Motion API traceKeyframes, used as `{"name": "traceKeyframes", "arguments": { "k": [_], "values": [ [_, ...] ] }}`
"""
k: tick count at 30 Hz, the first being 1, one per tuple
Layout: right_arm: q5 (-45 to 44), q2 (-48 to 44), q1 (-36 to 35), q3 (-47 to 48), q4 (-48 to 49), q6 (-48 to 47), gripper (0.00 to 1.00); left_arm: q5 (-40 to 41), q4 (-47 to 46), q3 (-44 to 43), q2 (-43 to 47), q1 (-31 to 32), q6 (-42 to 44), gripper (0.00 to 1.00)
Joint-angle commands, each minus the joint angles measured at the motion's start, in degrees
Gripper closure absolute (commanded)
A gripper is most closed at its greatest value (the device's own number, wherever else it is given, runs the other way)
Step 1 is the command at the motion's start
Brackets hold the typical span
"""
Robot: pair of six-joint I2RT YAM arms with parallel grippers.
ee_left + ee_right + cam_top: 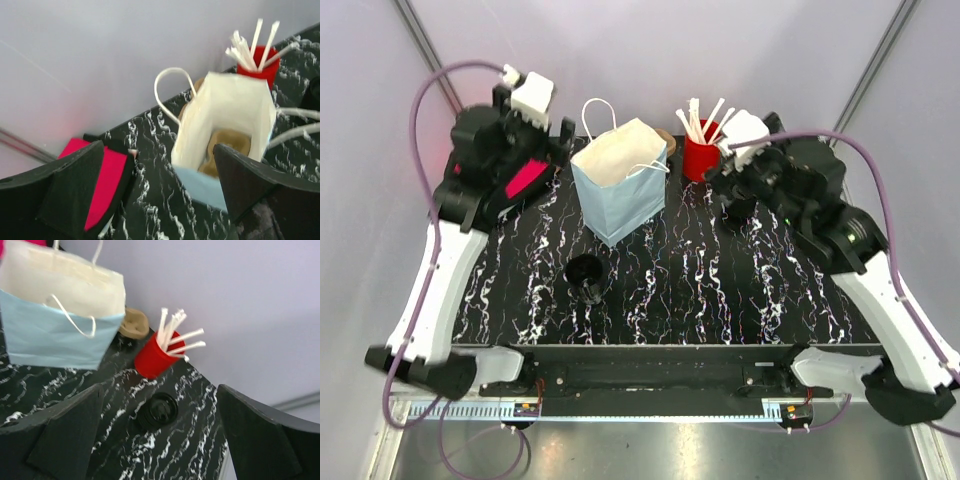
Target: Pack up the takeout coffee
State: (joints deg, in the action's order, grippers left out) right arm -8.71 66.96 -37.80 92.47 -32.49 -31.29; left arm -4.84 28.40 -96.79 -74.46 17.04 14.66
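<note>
The takeout coffee, a small black cup, stands alone on the marbled table, front of centre and short of the bag. From above I cannot tell whether a lid sits on it. The light blue paper bag stands open at the back centre, one white handle up, the other flopped down over its side, and something brown at its bottom. My left gripper hovers left of the bag, open and empty, with the bag seen between its fingers. My right gripper hangs open and empty right of the bag, over a low black ribbed stack.
A red cup of white stirrers stands right of the bag near the back edge. A brown round thing lies behind the bag. A flat red and black thing sits at the back left, under my left arm. Grey walls close in on the table.
</note>
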Motion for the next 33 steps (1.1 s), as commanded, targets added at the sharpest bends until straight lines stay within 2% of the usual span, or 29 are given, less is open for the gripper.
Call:
{"name": "traceKeyframes", "arguments": {
  "k": [1,5,9,20,33],
  "values": [
    [-4.1,-3.8,2.4,-9.2,-0.9,-2.9,0.00,-1.8,4.5,10.7,5.8,-0.2,6.0,0.01],
    [-2.7,-9.2,3.3,-18.0,-3.4,-4.2,0.00,-3.6,10.0,16.8,11.5,-0.2,8.7,0.01],
    [2.1,-11.4,3.4,-24.8,-7.8,-4.8,0.00,-6.6,14.3,21.1,13.3,-0.2,10.7,0.02],
    [8.3,-15.7,3.4,-33.7,-11.0,-4.2,0.03,-12.9,23.2,26.1,8.5,-0.2,15.2,0.18],
    [11.5,-17.7,3.4,-37.6,-11.0,-2.9,0.05,-14.0,24.1,29.6,0.5,-0.1,15.8,0.30]
  ]
}}
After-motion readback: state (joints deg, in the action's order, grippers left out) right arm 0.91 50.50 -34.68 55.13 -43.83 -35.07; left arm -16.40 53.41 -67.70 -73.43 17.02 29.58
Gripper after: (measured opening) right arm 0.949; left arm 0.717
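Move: The near black cup stands about 14 cm back and 4 cm to the right of the left hand, some 39 cm below it. From the same hand, the paper bag is 6 cm ahead, 11 cm right and 31 cm lower. The far black cup lies about 14 cm ahead, 10 cm right and 39 cm below the right hand; from that hand, the bag is 13 cm ahead and 15 cm left, the red straw cup 25 cm straight ahead. Down and somewhat back, the left hand swoops from above the bag's side towards the near black cup, sinking nearly 30 cm while its fingers tip steeply downward and narrow to about three-quarters open, coming close to the rim. The right hand also sinks, about 24 cm, drawing back and a little right over clear table with wide-open fingers tilting down towards the table. ##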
